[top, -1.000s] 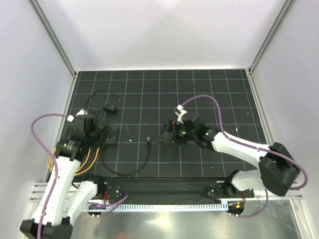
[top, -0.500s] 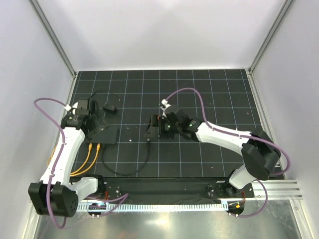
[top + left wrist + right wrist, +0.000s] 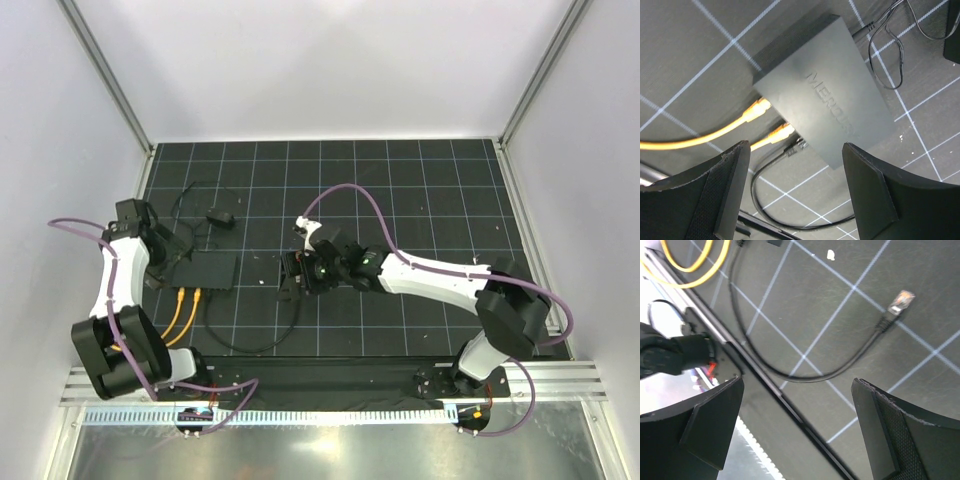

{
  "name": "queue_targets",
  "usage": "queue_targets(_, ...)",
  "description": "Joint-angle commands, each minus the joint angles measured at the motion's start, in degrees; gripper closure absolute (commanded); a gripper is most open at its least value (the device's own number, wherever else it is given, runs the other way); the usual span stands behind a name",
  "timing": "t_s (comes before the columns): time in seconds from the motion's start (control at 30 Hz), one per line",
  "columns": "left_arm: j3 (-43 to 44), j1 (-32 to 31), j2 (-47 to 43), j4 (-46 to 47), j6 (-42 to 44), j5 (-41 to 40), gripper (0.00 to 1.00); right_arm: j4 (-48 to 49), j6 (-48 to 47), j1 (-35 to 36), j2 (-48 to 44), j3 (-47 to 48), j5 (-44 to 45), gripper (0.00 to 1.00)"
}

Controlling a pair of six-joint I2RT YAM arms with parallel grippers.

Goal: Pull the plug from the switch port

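The switch (image 3: pixel 825 95) is a flat matte-black box lying at the left of the gridded mat (image 3: pixel 205 270). Along one edge sit two yellow plugs (image 3: pixel 759 107) and one black plug (image 3: pixel 793 147), all seated in ports. My left gripper (image 3: pixel 796 155) hovers open just off that edge, with the black plug below its fingers but untouched. The black cable (image 3: pixel 805 377) loops away to a loose clear connector (image 3: pixel 901 300). My right gripper (image 3: pixel 797 390) stands open above the loop, holding nothing.
A small black power adapter (image 3: pixel 220 217) on a thin wire lies behind the switch. Yellow cables (image 3: pixel 180 312) run from the switch toward the near edge. A black rail (image 3: pixel 330 375) borders the mat in front. Small white scraps (image 3: pixel 262 257) dot the mat.
My left gripper swung back and then down to the switch's left side, its jaws narrowing a little. My right gripper travelled left across the mat to the loose cable end.
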Motion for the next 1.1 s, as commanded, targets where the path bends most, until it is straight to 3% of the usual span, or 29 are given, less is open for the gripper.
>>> queue_targets(0.0,0.37,0.44,2.48,5.02,3.87,2.21,0.22,-0.57,-5.88,-0.15,1.26,1.65,-0.45,0.02)
queue_targets(0.3,4.51,0.53,8.47,4.93,10.38,-6.85,0.2,-4.44,-14.32,-0.16,1.7,2.18,-0.18,0.04)
queue_targets(0.77,3.54,0.61,16.02,8.89,13.99,-0.62,0.23,-4.09,-12.83,-0.24,6.27,10.35,-3.26,0.04)
queue_targets(1.07,1.78,0.61,17.43,10.73,13.37,3.43,0.26,-1.72,-8.1,-0.24,16.46,19.48,-2.12,0.06)
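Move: The switch lies under the left hand's reach, its middle about 1 cm ahead, 5 cm to the right and 9 cm below; the black plug in its near side is some 5 cm back and 5 cm right of that hand. From the right hand the black plug is roughly 20 cm left, level fore-and-aft and 11 cm lower. The nearer yellow plug sits about 2 cm left of the black one; the loose cable end lies 4 cm ahead and 1 cm right of the right hand. The switch's left end is what the left hand comes down over, sinking about 6.5 cm while easing forward and a little left, turning some 10 degrees clockwise, its fingers staying wide. The right hand first dips 3 cm and edges right, then swings about 6 cm left and 3 cm forward towards the switch, open, turned roughly 10 degrees counter-clockwise. ##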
